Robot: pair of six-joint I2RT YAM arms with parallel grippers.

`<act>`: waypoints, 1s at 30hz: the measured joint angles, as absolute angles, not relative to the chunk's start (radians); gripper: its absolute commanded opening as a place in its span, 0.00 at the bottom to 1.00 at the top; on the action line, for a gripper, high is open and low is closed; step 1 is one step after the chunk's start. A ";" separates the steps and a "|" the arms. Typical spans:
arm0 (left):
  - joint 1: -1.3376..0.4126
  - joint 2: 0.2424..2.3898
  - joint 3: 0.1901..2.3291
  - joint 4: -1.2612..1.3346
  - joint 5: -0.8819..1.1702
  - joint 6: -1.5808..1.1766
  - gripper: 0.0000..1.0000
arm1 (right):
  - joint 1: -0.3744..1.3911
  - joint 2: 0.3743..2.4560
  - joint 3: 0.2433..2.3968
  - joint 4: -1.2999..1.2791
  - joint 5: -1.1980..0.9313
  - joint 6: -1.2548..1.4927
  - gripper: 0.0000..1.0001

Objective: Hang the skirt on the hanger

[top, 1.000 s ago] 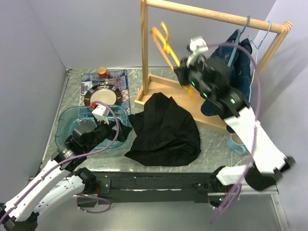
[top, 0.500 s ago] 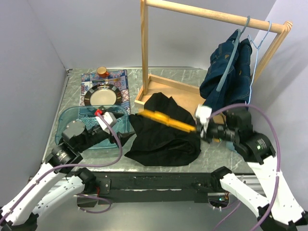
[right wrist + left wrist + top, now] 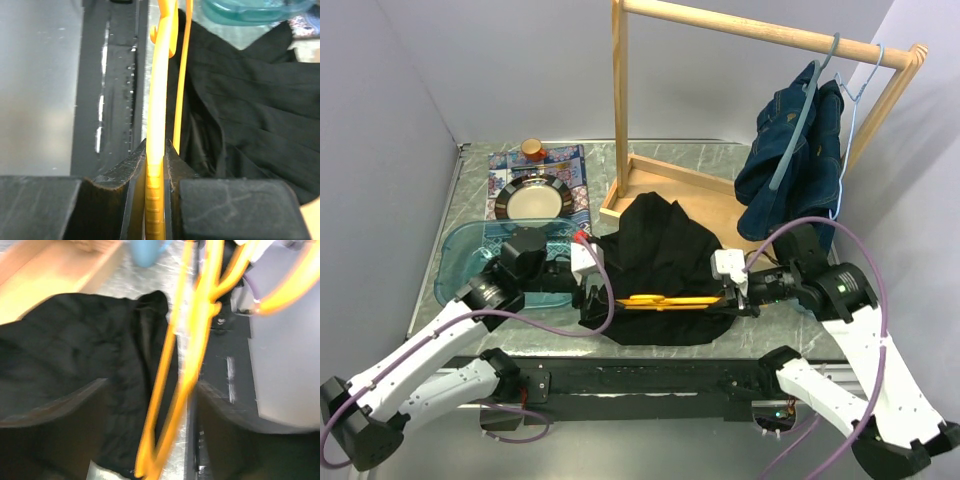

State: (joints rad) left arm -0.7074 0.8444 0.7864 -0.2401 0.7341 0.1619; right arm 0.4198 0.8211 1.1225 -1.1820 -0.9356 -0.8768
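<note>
The black skirt (image 3: 665,245) lies crumpled on the table in front of the wooden rack. It also shows in the left wrist view (image 3: 75,350) and the right wrist view (image 3: 240,90). My right gripper (image 3: 728,298) is shut on the right end of an orange hanger (image 3: 670,300). It holds the hanger level over the skirt's near edge. The right wrist view shows the hanger (image 3: 161,75) pinched between the jaws of the right gripper (image 3: 156,155). My left gripper (image 3: 592,295) is open at the hanger's left end. The blurred hanger (image 3: 175,365) runs between the spread jaws of the left gripper (image 3: 152,440).
A wooden clothes rack (image 3: 620,110) stands at the back, with a denim garment (image 3: 790,150) hung on its right end. A teal tub (image 3: 470,255) sits at the left, with a plate (image 3: 532,198) and a small cup (image 3: 532,148) behind it. A blue mug (image 3: 147,250) stands right of the skirt.
My right arm has swung the orange hanger from up by the rack down to the skirt's near edge. My left arm has moved right from the tub to the hanger's left end.
</note>
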 measured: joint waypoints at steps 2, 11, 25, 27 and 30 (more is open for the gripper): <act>-0.728 0.867 0.787 -0.233 0.759 0.147 0.16 | 0.418 0.833 1.122 -1.189 -0.942 -0.885 0.00; -0.768 0.962 0.788 -0.259 0.814 0.073 0.13 | 0.408 0.879 1.121 -1.221 -0.917 -0.892 0.00; -0.777 0.828 0.700 -0.245 0.766 0.038 0.26 | 0.374 1.008 1.180 -1.318 -1.056 -0.975 0.00; -0.779 0.837 0.701 -0.247 0.759 0.049 0.01 | 0.370 1.008 1.180 -1.327 -1.069 -0.986 0.00; -0.793 0.878 0.720 -0.275 0.780 0.084 0.01 | 0.357 1.011 1.179 -1.326 -1.052 -0.998 0.25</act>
State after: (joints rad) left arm -0.7929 0.8783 0.7204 -0.2749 0.7803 0.0845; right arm 0.3573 1.0115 1.1793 -1.3258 -1.0519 -0.9977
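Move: The yellow hanger spans the two hands, held by the right at its right end, its left end already between the left hand's open fingers; its middle is level with the left hand and about 12 cm to its right. The black skirt lies on the table some 12 cm right, 15 ahead and 15 below that hand, the glass basket about 24 left and 17 ahead. From the right hand the skirt's middle is roughly 12 cm left, 15 ahead and 15 below. The left hand sinks about 4 cm and draws back nearly as far towards the robot while its fingers shut, spread again and then close once more, ending with a pinch on the left end of the yellow hanger, the wrist rolling some 10 degrees so its forward side dips. The right hand keeps its grip on the other end above the skirt's near edge, dips about 2 cm and comes half back up, rolling forward by about as much. ##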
